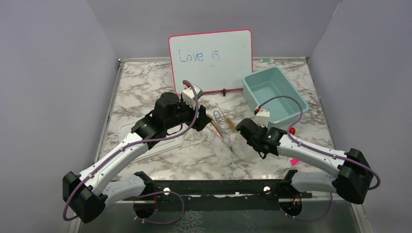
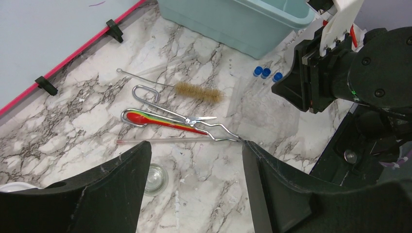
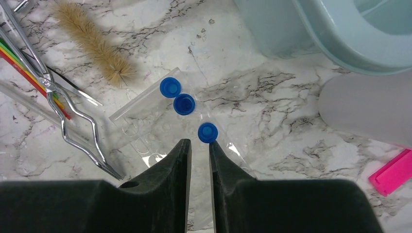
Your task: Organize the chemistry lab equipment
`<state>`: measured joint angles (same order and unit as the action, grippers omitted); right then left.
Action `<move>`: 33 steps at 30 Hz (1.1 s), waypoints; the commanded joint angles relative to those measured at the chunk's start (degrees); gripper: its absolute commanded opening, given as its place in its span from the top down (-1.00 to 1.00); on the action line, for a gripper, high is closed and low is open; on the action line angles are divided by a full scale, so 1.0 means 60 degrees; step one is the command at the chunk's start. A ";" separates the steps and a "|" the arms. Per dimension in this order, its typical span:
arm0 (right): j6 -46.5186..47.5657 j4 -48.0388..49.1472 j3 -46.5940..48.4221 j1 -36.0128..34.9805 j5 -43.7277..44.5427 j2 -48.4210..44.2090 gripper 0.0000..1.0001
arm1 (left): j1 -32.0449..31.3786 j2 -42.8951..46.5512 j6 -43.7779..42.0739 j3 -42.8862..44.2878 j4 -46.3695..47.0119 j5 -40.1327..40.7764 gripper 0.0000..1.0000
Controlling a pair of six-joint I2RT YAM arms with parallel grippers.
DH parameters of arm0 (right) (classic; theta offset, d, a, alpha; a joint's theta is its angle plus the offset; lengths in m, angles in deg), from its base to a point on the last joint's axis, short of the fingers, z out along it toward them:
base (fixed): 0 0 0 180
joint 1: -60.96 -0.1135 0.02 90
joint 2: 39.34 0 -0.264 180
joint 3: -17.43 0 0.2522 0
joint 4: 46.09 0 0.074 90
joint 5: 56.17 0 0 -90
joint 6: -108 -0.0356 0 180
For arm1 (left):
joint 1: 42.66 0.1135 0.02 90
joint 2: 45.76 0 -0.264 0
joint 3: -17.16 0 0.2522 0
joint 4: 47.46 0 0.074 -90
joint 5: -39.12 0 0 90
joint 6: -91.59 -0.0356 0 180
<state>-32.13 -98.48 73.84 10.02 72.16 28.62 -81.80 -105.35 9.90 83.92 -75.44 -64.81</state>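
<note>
My left gripper is open wide well above the marble. The clear little beaker stands beside its left finger. Beyond its tips lie a thin clear rod, a red-to-green stick, metal tweezers and the wire brush. My right gripper hovers over a clear tube rack with three blue caps. Its jaws stand a narrow gap apart and I see nothing between them. The brush and tweezers lie to its left. The red funnel sits by the right arm.
A teal bin stands at the back right, close to the rack in the right wrist view. The pink-framed whiteboard stands at the back. A flat pink marker lies right of my right gripper. Both grippers work close together.
</note>
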 commanded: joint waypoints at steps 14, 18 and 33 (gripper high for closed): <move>0.0195 -0.0668 0.0736 -0.0036 -0.1517 -0.1253 0.20 | -0.0016 0.0017 -0.0027 -0.0087 0.0180 0.0101 -0.43; 0.1053 -0.0275 0.1066 -0.0035 -0.2445 -0.1439 0.16 | -0.0027 0.0058 0.0040 -0.0087 0.0161 0.0324 -0.43; 0.2690 0.2410 0.2194 -0.0065 -0.4780 0.1996 0.03 | -0.0011 0.0854 0.0690 -0.0462 -0.0251 0.3413 -0.44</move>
<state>-17.90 -88.50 84.64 10.00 47.35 36.97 -81.80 -103.04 12.07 82.02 -76.51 -53.99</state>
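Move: The right fingertips are at the cap of the third blue-capped tube, in the clear rack, whose middle lies about 1 cm ahead, 2 cm left and 4 cm below. The tongs' middle is roughly 12 cm left, 5 cm ahead and 7 cm down; the brush's bristles lie some 9 cm ahead and 8 cm left, the glass beaker about 22 cm left and 5 cm ahead. From the left hand the tongs lie some 4 cm ahead, 5 cm right, about 22 cm below. The right hand comes free of the blue cap, its fingers opening from about a quarter to nearly half, and arcs up some 5 to 6 cm and about 11 cm to the left away from the rack, dropping about 3 cm again at the end towards the tongs while the wrist turns roughly 25 degrees counter-clockwise and tips a little further down. Late on, the left hand, fingers still wide, backs off the tongs about 3 cm, left and a bit forward, turning some 10 degrees counter-clockwise. ##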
